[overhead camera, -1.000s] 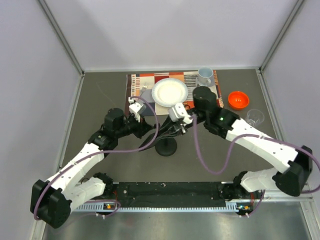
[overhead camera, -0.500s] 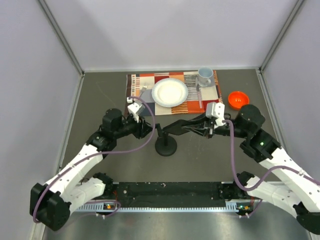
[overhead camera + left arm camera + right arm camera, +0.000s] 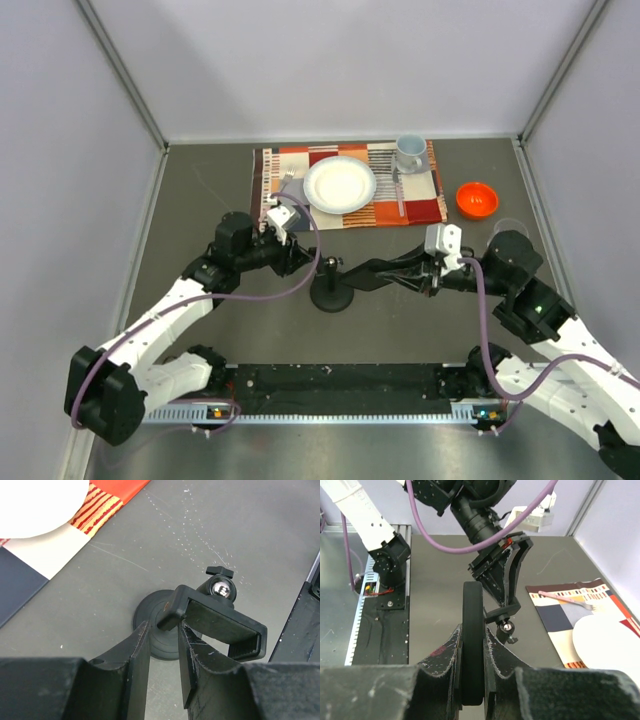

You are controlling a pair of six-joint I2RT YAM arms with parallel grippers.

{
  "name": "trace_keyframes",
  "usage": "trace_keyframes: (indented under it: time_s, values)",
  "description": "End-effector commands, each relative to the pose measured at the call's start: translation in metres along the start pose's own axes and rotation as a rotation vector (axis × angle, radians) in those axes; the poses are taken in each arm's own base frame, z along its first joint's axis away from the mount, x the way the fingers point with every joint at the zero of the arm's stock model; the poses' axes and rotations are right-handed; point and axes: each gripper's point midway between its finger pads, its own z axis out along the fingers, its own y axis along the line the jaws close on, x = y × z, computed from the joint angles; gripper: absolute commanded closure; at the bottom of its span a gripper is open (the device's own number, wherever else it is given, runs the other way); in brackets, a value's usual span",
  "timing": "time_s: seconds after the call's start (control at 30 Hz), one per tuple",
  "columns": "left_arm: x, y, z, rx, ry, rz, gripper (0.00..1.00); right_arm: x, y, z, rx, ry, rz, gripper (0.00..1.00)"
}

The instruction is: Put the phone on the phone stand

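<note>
The phone stand [image 3: 331,292] stands mid-table, a round black base with a post. In the left wrist view its cradle [image 3: 220,625] tilts on a shiny ball joint [image 3: 219,588]. My left gripper [image 3: 308,262] comes in from the stand's left and is open. One corner of the cradle lies between the tips of the left gripper [image 3: 162,625], against the right finger. My right gripper [image 3: 410,272] is shut on the phone [image 3: 380,272], which points left toward the stand's top. In the right wrist view the phone [image 3: 472,600] stands edge-on in the right gripper [image 3: 473,632], just short of the cradle [image 3: 504,611].
A striped placemat [image 3: 300,165] lies at the back with a white plate [image 3: 340,184], a fork [image 3: 287,180], a knife [image 3: 399,190] and a cup [image 3: 409,152] on it. An orange bowl [image 3: 477,199] sits to its right. A black rail [image 3: 340,378] runs along the near edge.
The right arm has swung from over the stand to its right, carrying the phone. The left jaws have parted and that gripper has shifted slightly back beside the stand.
</note>
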Motion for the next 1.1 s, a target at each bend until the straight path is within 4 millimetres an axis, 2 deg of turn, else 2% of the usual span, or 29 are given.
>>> trace_keyframes:
  time_s: [0.0, 0.37, 0.53, 0.6, 0.67, 0.7, 0.73, 0.77, 0.8, 0.83, 0.87, 0.97, 1.03, 1.07]
  values:
    - [-0.033, -0.008, 0.0, 0.042, -0.074, 0.126, 0.68, -0.025, 0.003, -0.004, -0.012, -0.079, -0.059, 1.0]
    - [-0.037, -0.013, 0.012, 0.094, -0.037, 0.166, 0.72, -0.027, 0.012, -0.008, -0.045, -0.098, -0.073, 1.0]
    - [-0.04, -0.011, 0.009, 0.051, -0.059, 0.165, 0.92, -0.021, 0.013, -0.002, -0.071, -0.079, -0.049, 1.0]
    - [-0.039, 0.002, 0.003, -0.059, -0.058, 0.133, 1.0, -0.021, 0.011, 0.001, -0.078, -0.077, -0.039, 1.0]
    - [-0.037, 0.012, -0.007, -0.166, -0.082, 0.048, 1.0, -0.016, 0.012, 0.008, -0.111, -0.058, -0.027, 1.0]
    - [-0.029, 0.012, -0.009, -0.178, -0.081, 0.014, 1.0, -0.013, 0.011, 0.01, -0.123, -0.051, -0.026, 1.0]
    - [-0.029, 0.006, -0.011, -0.173, -0.101, -0.019, 1.0, -0.012, 0.012, 0.012, -0.134, -0.049, -0.03, 1.0]
    - [-0.038, -0.001, -0.02, -0.169, -0.157, -0.012, 1.0, -0.01, 0.014, 0.017, -0.169, -0.051, -0.041, 1.0]
    - [-0.037, 0.002, -0.023, -0.213, -0.187, -0.013, 1.0, -0.01, 0.016, 0.019, -0.193, -0.057, -0.047, 1.0]
    - [-0.04, -0.007, -0.024, -0.219, -0.21, 0.0, 1.0, -0.011, 0.023, 0.02, -0.245, -0.068, -0.055, 1.0]
    - [-0.049, -0.012, -0.033, -0.232, -0.255, 0.013, 1.0, -0.013, 0.023, 0.024, -0.269, -0.082, -0.063, 1.0]
    - [-0.053, -0.015, -0.039, -0.281, -0.296, 0.017, 1.0, -0.016, 0.04, 0.031, -0.393, -0.116, -0.105, 1.0]
    - [-0.051, -0.016, -0.038, -0.287, -0.291, 0.016, 1.0, -0.009, 0.045, 0.045, -0.46, -0.101, -0.12, 1.0]
    - [-0.047, -0.014, -0.035, -0.297, -0.276, 0.012, 1.0, -0.02, 0.052, 0.052, -0.505, -0.13, -0.201, 1.0]
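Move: The phone stand's cradle sits right at the left fingertips: its near left end lies almost between them, its middle about 3 cm to the right and 2 cm back, at nearly the same height; the stand's round base is some 14 cm below and 5 cm right, 1 cm back. The plate lies about 26 cm ahead and 7 cm right, 14 cm down. From the right hand, which already holds the phone, the cradle is roughly 15 cm left, 4 cm ahead and 13 cm below. Ease the left gripper about 1 cm forward and to the right, shut the fingers on the cradle's left end, then drag the stand back some 4 cm and a little left, turning counter-clockwise. Keep the phone gripped in the right hand, draw back slightly, then swing left and down about 4 cm each towards the cradle, turning some 15 degrees counter-clockwise. ##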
